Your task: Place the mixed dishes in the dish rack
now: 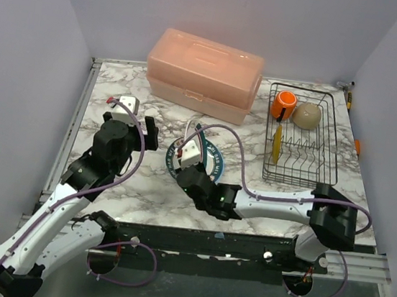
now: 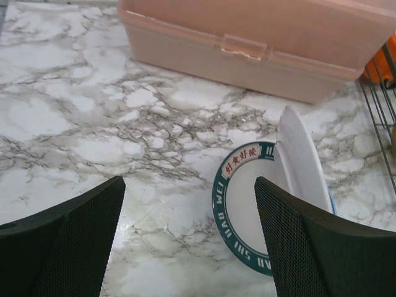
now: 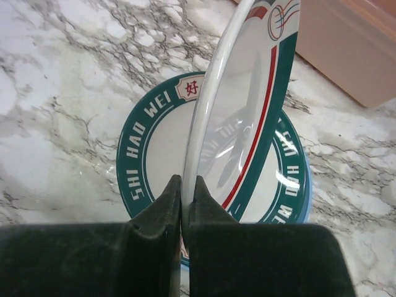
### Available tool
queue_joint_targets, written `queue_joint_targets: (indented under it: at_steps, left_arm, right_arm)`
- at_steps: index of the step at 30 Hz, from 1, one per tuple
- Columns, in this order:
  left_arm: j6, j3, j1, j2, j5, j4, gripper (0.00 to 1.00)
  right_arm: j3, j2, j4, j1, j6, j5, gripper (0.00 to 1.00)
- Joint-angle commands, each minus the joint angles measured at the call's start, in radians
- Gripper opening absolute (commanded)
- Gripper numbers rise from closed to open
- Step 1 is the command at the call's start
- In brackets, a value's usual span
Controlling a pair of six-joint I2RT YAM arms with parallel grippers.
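Observation:
My right gripper (image 3: 187,182) is shut on the rim of a white plate (image 3: 247,93) with a red and green stripe, holding it on edge. The held plate stands over a green-rimmed plate (image 3: 148,142) that lies flat on top of a blue plate (image 3: 307,193). My left gripper (image 2: 189,247) is open with nothing between its fingers, just left of the green-rimmed plate (image 2: 238,210) and the upright white plate (image 2: 300,161). The black wire dish rack (image 1: 327,146) at the right holds an orange mug (image 1: 285,103), a cream bowl (image 1: 307,115) and a yellow plate (image 1: 276,144) on edge.
A big pink lidded box (image 1: 204,73) stands at the back of the marble table (image 1: 107,188), just left of the rack. Grey walls close in on the left, right and back.

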Motion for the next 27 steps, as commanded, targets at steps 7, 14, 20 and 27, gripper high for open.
queue_joint_targets:
  at_steps: [7, 14, 20, 27]
  left_arm:
    - [0.011, -0.063, 0.001, -0.109, -0.140, 0.108, 0.86]
    - [0.009, -0.044, 0.000, -0.066, -0.102, 0.087, 0.86]
    - [0.014, -0.050, -0.001, -0.065, -0.076, 0.095, 0.86]
    - [0.013, -0.045, -0.003, -0.045, -0.057, 0.090, 0.85]
  right_arm:
    - [-0.111, -0.294, 0.092, -0.208, 0.210, -0.506, 0.00]
    - [-0.197, -0.505, 0.114, -0.449, 0.314, -0.877, 0.00]
    - [-0.180, -0.656, 0.012, -0.602, 0.336, -1.013, 0.00]
    - [-0.039, -0.798, -0.278, -0.610, 0.201, -0.722, 0.00]
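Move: The right hand already holds a white plate upright by its rim. The dish rack it is bound for has its middle about 35 cm to the right, 12 cm ahead and 8 cm lower. In the rack, the yellow plate is some 26 cm right and 8 ahead, the orange mug about 27 right and 22 ahead. The plate left on the table is nearly straight below, about 12 cm down. For the left hand, the rack is roughly 54 cm right, 8 ahead, 20 below. Keeping its pinch on the rim of the white plate, the right hand lifts it about 17 cm and swings it some 13 cm to the right, away from the plate on the table and towards the dish rack. It edges forward a little before easing back, while the wrist rolls about 40 degrees, left side rising. ##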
